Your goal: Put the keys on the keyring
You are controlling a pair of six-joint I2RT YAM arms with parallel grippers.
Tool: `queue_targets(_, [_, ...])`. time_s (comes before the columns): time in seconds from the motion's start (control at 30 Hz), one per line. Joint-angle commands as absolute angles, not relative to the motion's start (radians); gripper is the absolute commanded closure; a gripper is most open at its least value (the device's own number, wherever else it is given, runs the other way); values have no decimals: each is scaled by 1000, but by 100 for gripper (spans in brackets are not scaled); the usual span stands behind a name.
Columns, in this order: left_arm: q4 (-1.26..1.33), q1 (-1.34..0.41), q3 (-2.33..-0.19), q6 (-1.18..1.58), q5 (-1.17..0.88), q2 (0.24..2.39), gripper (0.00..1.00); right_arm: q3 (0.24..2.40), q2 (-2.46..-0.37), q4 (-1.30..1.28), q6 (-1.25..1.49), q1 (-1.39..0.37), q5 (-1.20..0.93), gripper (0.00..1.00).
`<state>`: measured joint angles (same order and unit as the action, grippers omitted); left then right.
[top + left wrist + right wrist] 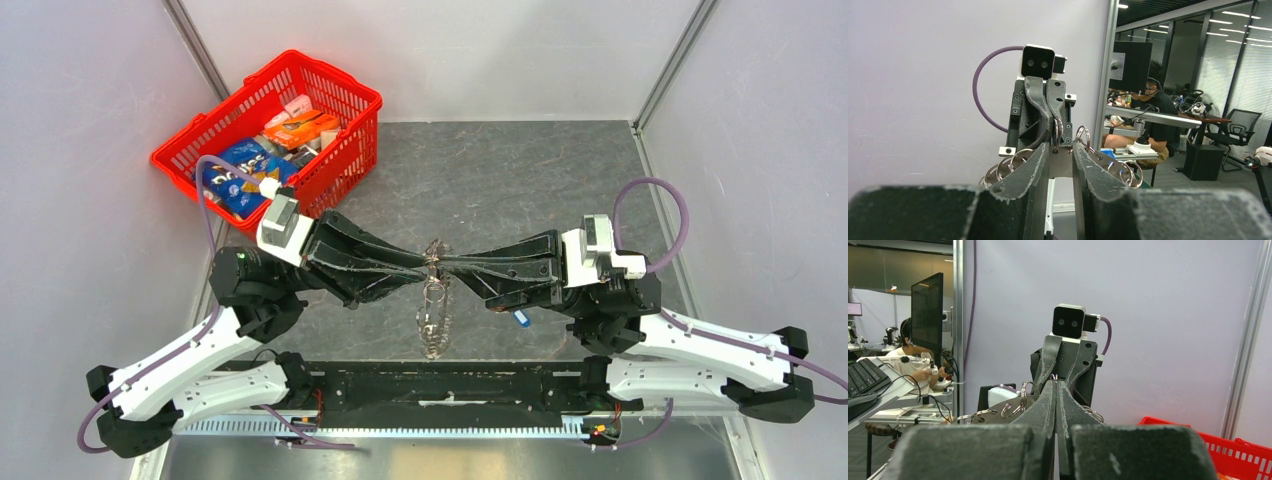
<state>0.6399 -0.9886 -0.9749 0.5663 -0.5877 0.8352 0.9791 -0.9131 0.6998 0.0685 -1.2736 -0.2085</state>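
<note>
My two grippers meet tip to tip above the middle of the table. The left gripper [424, 263] [1060, 148] has its jaws a little apart, closing on the keys [1060, 162], a flat silvery-grey fan whose holes carry several split rings. The fan stretches from the grippers toward the near edge [434, 322]. Opposite, the right gripper [451, 266] [1055, 382] is shut on a small keyring [1053, 376] at the fan's edge; the same keyring [1057, 134] shows pinched between its fingers in the left wrist view. A tiny blue-headed key [522, 320] lies below the right gripper.
A red basket [345, 92] full of packets stands at the back left, just behind the left arm; its rim [1193, 429] shows low in the right wrist view. The dark stone tabletop [520, 180] is walled by grey panels left and right.
</note>
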Motion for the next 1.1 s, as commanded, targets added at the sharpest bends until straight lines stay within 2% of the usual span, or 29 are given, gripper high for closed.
queue_targets(0.0, [678, -989, -983, 593, -607, 838, 71, 976, -924, 786, 75, -1274, -186, 100])
queue_targets(0.43, [669, -989, -994, 589, -602, 844, 77, 980, -941, 800, 83, -1274, -190, 100])
queue_targets(0.57, [661, -989, -997, 584, -603, 847, 88, 981, -943, 804, 88, -1274, -190, 100])
queue_targets(0.63, [654, -989, -1002, 582, -603, 847, 97, 982, -942, 802, 88, -1273, -193, 100])
queue_targets(1.07, [637, -989, -996, 553, -582, 821, 98, 973, -913, 739, 78, -1273, -200, 100])
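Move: The small ring at the top of the keyring is pinched in my right fingertips, about 1 cm to the left of that hand point and level with it. From my left hand, whose parted fingers are already around that spot, the small ring is about 1 cm to the right, level. The keyring's disc hangs from it, its middle some 5 cm below my left hand, 2 cm back and 1 cm right. The blue tag lies on the table, about 12 cm ahead, 17 cm right and 50 cm below. My left hand stays in place and closes its fingers, slowly at first and then quickly, from about a third open to almost shut, pinching the keyring at its top beside my right fingertips. My right hand keeps its shut grip, easing barely half a centimetre up and to the left. ##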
